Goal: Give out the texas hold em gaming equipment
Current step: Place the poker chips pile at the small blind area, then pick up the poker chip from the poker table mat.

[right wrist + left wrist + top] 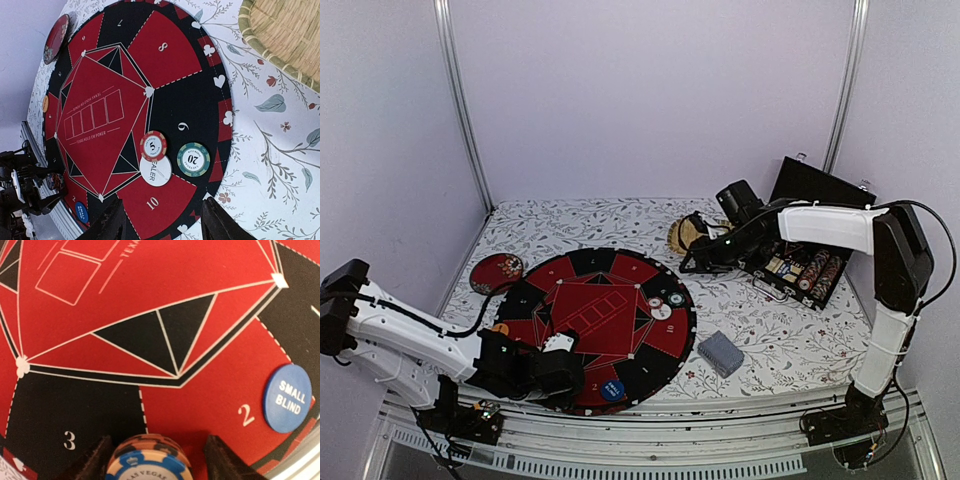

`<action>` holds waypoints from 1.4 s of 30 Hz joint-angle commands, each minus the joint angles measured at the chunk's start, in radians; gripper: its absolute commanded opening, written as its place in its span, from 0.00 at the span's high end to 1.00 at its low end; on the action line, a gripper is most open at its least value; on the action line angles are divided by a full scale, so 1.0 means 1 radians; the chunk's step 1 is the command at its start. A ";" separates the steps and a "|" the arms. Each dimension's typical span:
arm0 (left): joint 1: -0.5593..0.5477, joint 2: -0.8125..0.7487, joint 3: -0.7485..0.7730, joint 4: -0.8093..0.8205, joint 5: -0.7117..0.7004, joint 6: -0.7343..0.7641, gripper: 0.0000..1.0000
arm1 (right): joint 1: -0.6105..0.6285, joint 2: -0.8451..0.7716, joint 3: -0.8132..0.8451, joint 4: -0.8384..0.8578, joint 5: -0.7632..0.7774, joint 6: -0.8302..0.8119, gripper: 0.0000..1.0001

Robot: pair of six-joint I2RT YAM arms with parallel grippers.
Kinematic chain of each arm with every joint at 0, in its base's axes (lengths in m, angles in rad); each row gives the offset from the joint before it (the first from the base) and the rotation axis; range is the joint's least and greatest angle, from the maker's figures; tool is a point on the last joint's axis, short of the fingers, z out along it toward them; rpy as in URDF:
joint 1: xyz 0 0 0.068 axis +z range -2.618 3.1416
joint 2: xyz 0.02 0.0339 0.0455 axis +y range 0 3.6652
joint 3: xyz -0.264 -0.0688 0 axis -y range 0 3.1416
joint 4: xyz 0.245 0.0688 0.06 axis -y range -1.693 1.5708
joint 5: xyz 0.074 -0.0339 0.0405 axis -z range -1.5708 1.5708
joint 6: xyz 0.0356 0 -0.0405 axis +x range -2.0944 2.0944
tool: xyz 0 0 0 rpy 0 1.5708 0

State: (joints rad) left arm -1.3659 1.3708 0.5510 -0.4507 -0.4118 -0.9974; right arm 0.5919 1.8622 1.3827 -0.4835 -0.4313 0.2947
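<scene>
A short stack of orange and blue poker chips (pixel 147 460) rests on the round red-and-black poker mat (pixel 600 300), on the line between seats 2 and 3. My left gripper (pixel 157 450) is open around it, with a clear gap on the right side. The blue small blind button (pixel 288 398) lies to the right by seat 2. My right gripper (pixel 164 205) hangs open and empty high over the mat's far right. Below it are a red 5 chip (pixel 153 145), a white dealer button (pixel 156 171) and a green 20 chip (pixel 193 159). A grey-blue card deck (pixel 720 353) lies right of the mat.
An open black case (pixel 805 265) with rows of chips stands at the back right. The oval straw tray (pixel 688 235) is beside it, under the right arm. A small red dish (pixel 497 272) sits off the mat's left edge, and an orange chip (pixel 500 328) lies near it.
</scene>
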 commanded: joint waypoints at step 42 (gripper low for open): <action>0.342 -0.348 0.285 -0.121 0.104 0.593 0.02 | 0.222 0.335 0.425 -0.279 0.402 -0.202 0.18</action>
State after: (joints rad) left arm -1.0546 1.0115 0.8471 -0.5728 -0.2543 -0.4248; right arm 0.7658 2.1178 1.7336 -0.7010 -0.1219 0.1467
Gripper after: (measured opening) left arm 0.984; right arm 0.823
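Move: The chips pile stands between the left hand's already loosened fingers, practically at the hand point. From that hand the blue small blind button lies about 12 cm to the right and 1 cm back, the orange button some 15 cm ahead and 14 cm left. From the right hand, all roughly 12 cm below, the green chip is level and about 6 cm left, the red chip 12 cm left and 1 cm back, the dealer button 10 cm left and 3 cm back. The chips pile is left standing as the left fingers spread fully around it, almost in place; then the left hand climbs about 18 cm off it, drifting some 7 cm forward and tilting its fingers more forward. The right hand eases left, pauses, then goes on left and down towards the green chip, steepening its fingers and opening wider. ##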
